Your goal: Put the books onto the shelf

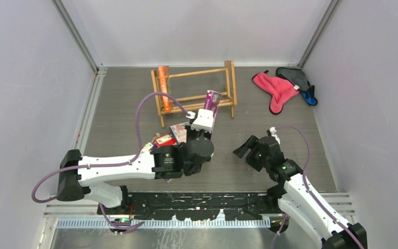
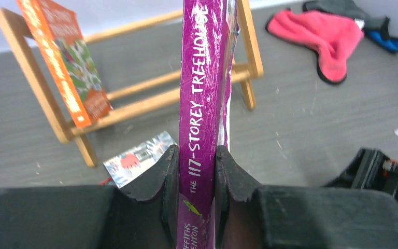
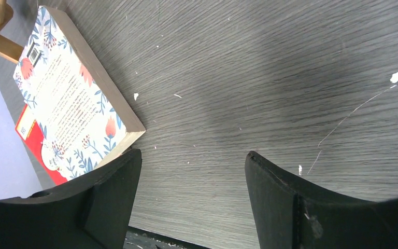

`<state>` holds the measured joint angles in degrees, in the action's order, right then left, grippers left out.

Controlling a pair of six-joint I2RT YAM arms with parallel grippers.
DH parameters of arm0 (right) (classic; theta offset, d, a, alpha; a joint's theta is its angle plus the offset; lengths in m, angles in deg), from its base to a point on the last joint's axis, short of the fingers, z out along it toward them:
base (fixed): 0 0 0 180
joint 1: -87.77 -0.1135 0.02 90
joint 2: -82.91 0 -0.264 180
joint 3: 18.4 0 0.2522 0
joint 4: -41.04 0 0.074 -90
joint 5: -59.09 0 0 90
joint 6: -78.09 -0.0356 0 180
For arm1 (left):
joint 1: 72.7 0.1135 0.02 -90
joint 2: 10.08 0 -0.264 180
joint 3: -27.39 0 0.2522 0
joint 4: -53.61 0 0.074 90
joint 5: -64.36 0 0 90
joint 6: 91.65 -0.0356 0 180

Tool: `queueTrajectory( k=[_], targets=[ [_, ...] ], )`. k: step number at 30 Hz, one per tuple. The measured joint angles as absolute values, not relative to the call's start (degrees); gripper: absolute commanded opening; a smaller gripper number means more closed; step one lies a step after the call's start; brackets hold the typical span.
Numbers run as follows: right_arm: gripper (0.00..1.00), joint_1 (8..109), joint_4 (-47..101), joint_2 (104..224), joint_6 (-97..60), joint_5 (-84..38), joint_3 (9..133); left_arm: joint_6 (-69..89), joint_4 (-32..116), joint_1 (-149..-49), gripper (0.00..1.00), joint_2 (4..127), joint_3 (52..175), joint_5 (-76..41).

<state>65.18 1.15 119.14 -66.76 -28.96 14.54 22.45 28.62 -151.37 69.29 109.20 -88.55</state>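
Note:
My left gripper (image 2: 197,171) is shut on the spine of a purple book (image 2: 202,104), holding it upright just in front of the wooden shelf (image 2: 150,101). From above, the purple book (image 1: 212,102) stands near the right end of the shelf (image 1: 194,72). An orange book (image 1: 164,88) leans at the shelf's left end. A pale floral book (image 3: 67,104) lies flat on a red book (image 3: 31,140) on the table, by my left arm. My right gripper (image 3: 192,171) is open over bare table, right of those books, with nothing between its fingers.
A pink cloth (image 1: 277,91), a grey cloth (image 1: 295,78) and a small blue item (image 1: 309,97) lie at the back right. Grey walls close in the table on three sides. The right gripper (image 1: 246,148) hovers mid-table.

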Motion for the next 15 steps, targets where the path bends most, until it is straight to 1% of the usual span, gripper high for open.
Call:
queueTrajectory(
  k=[3, 6, 8, 11, 13, 15],
  targets=[
    [0.78, 65.18, 1.02, 119.47, -66.22, -28.96, 14.8, 11.28, 40.64, -151.61, 0.0, 69.29, 107.67, -92.95],
    [0.78, 65.18, 0.82, 119.75, -65.96, -28.94, 14.8, -3.01, 57.06, -151.72, 0.0, 69.53, 104.2, -96.12],
    [0.78, 65.18, 0.67, 119.97, -65.8, -28.94, 14.8, -17.07, 72.9, -151.7, 0.0, 71.61, 102.38, -98.32],
    [0.78, 65.18, 0.63, 120.21, -65.65, -28.96, 14.8, -32.96, 91.18, -151.33, 0.0, 76.44, 102.64, -99.42],
    [0.78, 65.18, 0.65, 120.45, -65.54, -28.96, 14.8, -40.98, 99.92, -150.63, 0.0, 79.55, 102.95, -99.26],
    [0.78, 65.18, 0.67, 120.76, -65.37, -28.98, 14.78, -45.7, 104.64, -149.95, 0.0, 81.38, 102.95, -99.07]
  ],
)
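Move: Held by its spine in the left hand is the purple book; the shelf's open stretch has its middle roughly 18 cm ahead of that hand, in line with it sideways and some 13 cm lower. The orange book stands about 20 cm ahead and 15 cm to the left, the shelf's right end frame 20 cm ahead and 18 cm to the right. From the right hand the open stretch is about 22 cm ahead, 22 cm left and 7 cm higher. Lifting the purple book about 5 cm and carrying it some 3 cm forward, the left hand closes on the shelf, the rise easing off near the end. The wrist tips the fingers up by roughly 20 degrees, from slightly below level to slightly above, while turning a little counter-clockwise and rolling its left side up; the fingers keep their pinch. ##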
